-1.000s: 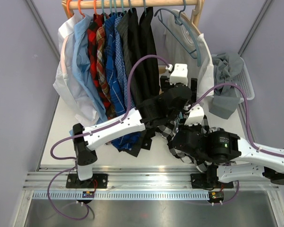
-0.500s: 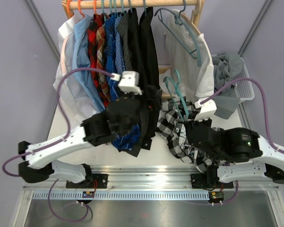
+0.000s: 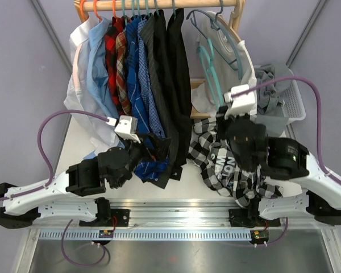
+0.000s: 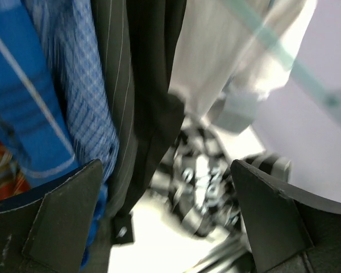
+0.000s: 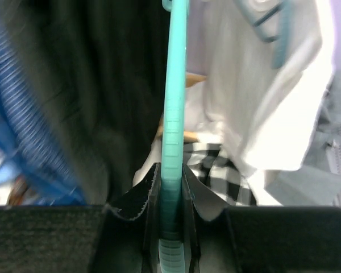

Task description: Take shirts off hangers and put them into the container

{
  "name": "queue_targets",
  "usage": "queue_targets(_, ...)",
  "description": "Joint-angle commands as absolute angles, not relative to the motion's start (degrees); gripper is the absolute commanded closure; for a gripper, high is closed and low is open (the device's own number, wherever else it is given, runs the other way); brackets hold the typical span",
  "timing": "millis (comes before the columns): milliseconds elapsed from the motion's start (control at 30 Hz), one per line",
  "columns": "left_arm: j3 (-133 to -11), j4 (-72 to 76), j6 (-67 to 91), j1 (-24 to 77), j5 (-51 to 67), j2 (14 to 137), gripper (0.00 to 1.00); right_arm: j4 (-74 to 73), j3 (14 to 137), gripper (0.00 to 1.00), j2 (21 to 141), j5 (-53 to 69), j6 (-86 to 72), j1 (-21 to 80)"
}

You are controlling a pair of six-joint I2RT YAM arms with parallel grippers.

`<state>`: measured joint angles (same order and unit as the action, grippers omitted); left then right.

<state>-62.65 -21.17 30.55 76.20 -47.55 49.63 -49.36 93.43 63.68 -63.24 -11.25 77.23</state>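
Note:
My right gripper (image 3: 220,114) is shut on a bare teal hanger (image 3: 208,71), which stands upright between its fingers (image 5: 171,193) with its hook (image 5: 175,68) toward the rail. A black-and-white check shirt (image 3: 227,165) lies crumpled on the table below it, off the hanger. My left gripper (image 3: 155,147) stands open with nothing in it (image 4: 170,227), beside the hems of the hanging dark shirts (image 4: 142,85). The row of shirts (image 3: 131,74) hangs from the wooden rail. The white container (image 3: 298,99) at the right holds a grey shirt (image 3: 268,79).
A white shirt (image 3: 238,74) on a grey-blue hanger (image 3: 221,40) hangs at the rail's right end, just behind the teal hanger. The rack's wooden post (image 3: 237,14) stands there too. The table's near edge has a metal rail (image 3: 176,213) carrying both arm bases.
My left gripper opened wide and its arm drew back left and toward the near edge. My right gripper lifted the teal hanger up out of the check shirt, which stayed on the table.

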Motion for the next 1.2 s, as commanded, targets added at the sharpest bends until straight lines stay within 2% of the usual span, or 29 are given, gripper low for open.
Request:
queue_targets(0,-61.1,-22.7,33.5,77.1,-47.3,46.8,0.01,-41.6,99.4,1.0,66.0,-54.5,-3.1,64.8)
queue_targets(233,-60.6,-25.0,32.5,77.8,-48.1,43.9,0.01,-40.9,108.9,1.0,76.7,-37.3,-1.1,47.0)
queue_targets(467,-59.8,-26.6,32.3,78.0,-50.0,41.1,0.01,-43.1,117.9,1.0,82.3,-23.2,-3.7,42.7)
queue_targets(733,-58.9,-27.5,32.6,78.0,-50.6,39.9,0.01,-43.5,125.1,1.0,87.4,-22.1,-3.4,40.3)
queue_targets(1167,-59.9,-30.4,34.2,78.0,-50.6,38.8,0.01,-43.2,132.7,1.0,97.8,-13.7,-7.6,29.5)
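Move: Ahead of the right hand, which already grips the empty teal hanger, the free stretch of wooden rod lies about 37 cm out, 4 cm left and 8 cm up. The empty blue-grey hangers are some 24 cm ahead and 2 cm right, with the white shirt about 20 cm ahead and 5 cm right; the nearest black shirt hangs 17 cm ahead and 14 cm left. From the left hand, that rod stretch is roughly 40 cm ahead, 18 cm right, 15 cm up. Carrying the empty teal hanger hook-first, the right hand goes some 22 cm forward to the rod, between the black shirts and the blue-grey hangers. It climbs about 6 cm on the way, pauses its advance midway, then sinks roughly 3 cm as it finishes, keeping its pinch. The open left hand eases left and slightly down. ##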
